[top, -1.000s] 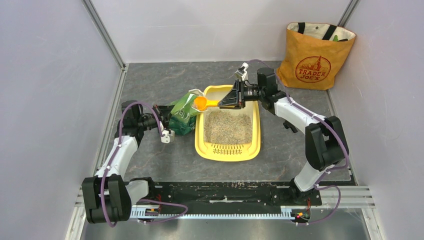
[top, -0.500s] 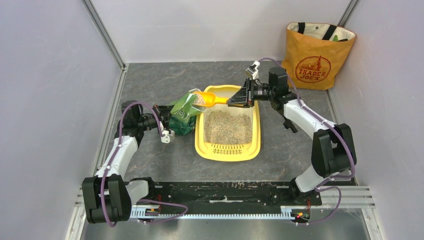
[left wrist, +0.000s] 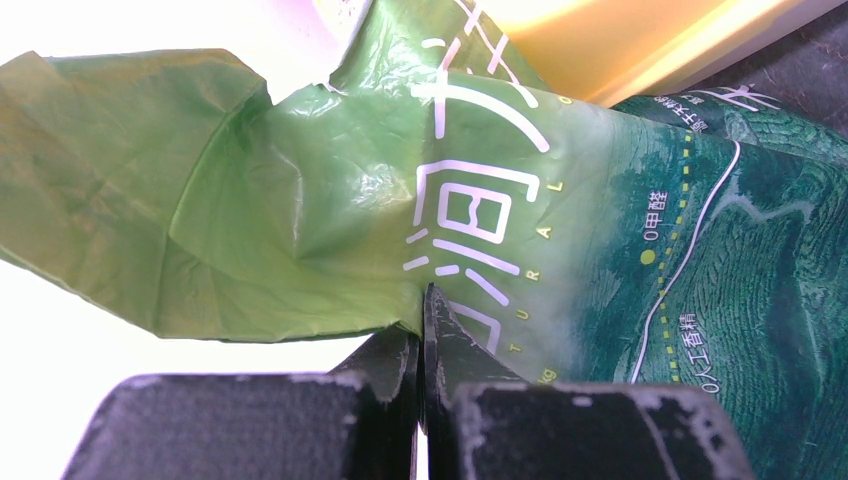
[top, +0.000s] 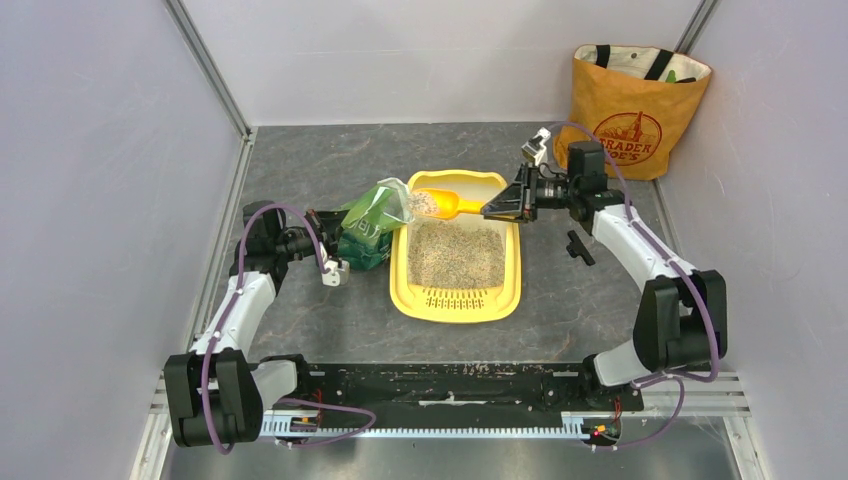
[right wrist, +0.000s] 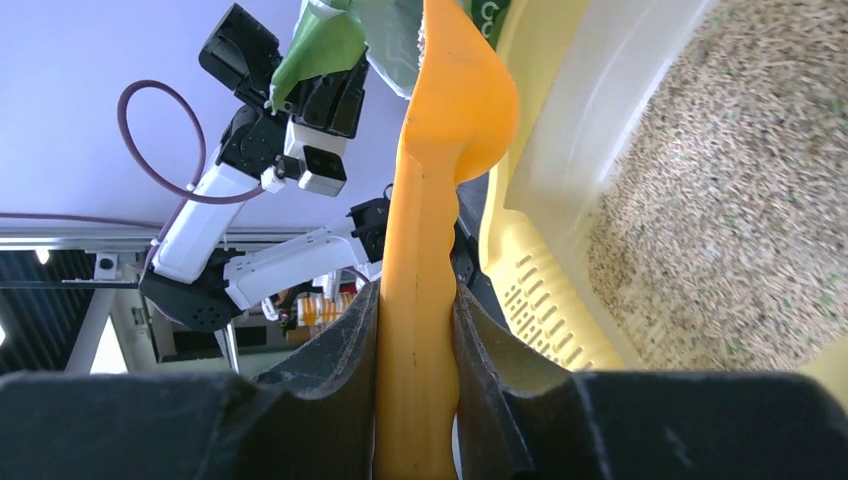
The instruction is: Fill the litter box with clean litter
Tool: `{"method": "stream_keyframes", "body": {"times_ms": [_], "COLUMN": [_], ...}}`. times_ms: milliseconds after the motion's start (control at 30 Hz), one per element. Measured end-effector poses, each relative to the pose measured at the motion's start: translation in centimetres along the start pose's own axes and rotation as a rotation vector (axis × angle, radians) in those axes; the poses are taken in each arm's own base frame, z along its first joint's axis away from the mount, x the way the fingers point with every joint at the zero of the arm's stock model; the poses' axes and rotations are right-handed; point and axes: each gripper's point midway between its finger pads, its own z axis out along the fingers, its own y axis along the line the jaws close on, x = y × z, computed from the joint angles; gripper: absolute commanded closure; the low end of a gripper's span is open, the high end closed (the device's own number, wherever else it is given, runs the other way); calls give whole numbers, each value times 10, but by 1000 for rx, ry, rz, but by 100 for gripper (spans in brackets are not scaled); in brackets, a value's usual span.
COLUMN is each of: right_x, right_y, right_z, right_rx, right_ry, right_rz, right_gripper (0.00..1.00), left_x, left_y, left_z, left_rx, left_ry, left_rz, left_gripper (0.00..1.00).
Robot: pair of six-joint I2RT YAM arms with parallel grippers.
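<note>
The yellow litter box lies mid-table with its slotted grate toward me, a bed of grey-beige clean litter inside. A crinkly green bag leans at the box's left rim, and my left gripper is shut on its plastic. My right gripper is shut on the handle of an orange scoop. The scoop's bowl holds granules over the box's far left corner, just outside the bag's mouth. The right wrist view shows the handle clamped between both fingers, the box rim and litter beyond.
An orange tote bag stands in the far right corner against the wall. Pale walls close in the table on the left, the back and the right. The dark rail with both arm bases runs along the near edge.
My right arm has drawn back to the right, pulling the scoop out of the bag's mouth with litter in its bowl. Left arm and bag stay still.
</note>
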Motion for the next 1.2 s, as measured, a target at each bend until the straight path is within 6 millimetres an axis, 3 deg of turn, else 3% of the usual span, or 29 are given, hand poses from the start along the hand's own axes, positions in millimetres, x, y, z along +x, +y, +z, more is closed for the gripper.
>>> {"method": "stream_keyframes", "body": {"times_ms": [267,500,767,900,1000,1200], "right_x": [8,10,8,-16,-28,-20], "right_y": [-20,-34,-41,-47,-42,-36], "right_z": [-40,-59,-54,-60,-57,-49], "right_rx": [74,273,619,777,835,838], "right_ry": [-21,1,112,131,141,204], "right_rz": [9,-77,-403,-562,-683,-774], "right_gripper": [100,100,100,100,100,100], "left_x": [0,0,0,0,0,-1], "left_y": [0,0,0,-1,-1,-1], "left_z": [0,0,0,0,0,-1], "left_rx": [0,0,0,1,0,-2], "left_ry": [0,0,0,0,2,10], "left_rz": [0,0,0,-1,0,-11], "left_gripper": [98,98,98,98,98,98]}}
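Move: The right hand holds the loaded scoop, its bowl out to the left; the litter box's middle lies about 5 cm to that hand's left, 6 cm back and some 17 cm below. The green bag's open mouth is roughly 16 cm left and 1 cm ahead, about 3 cm lower; a black clip lies 16 cm right, 6 cm back and 20 cm down. From the left hand, pinching the bag, the litter box is about 20 cm right, 5 cm back and 14 cm below. The right hand draws the loaded scoop about 6 cm right, tipping it some 60 degrees down over the litter box. ##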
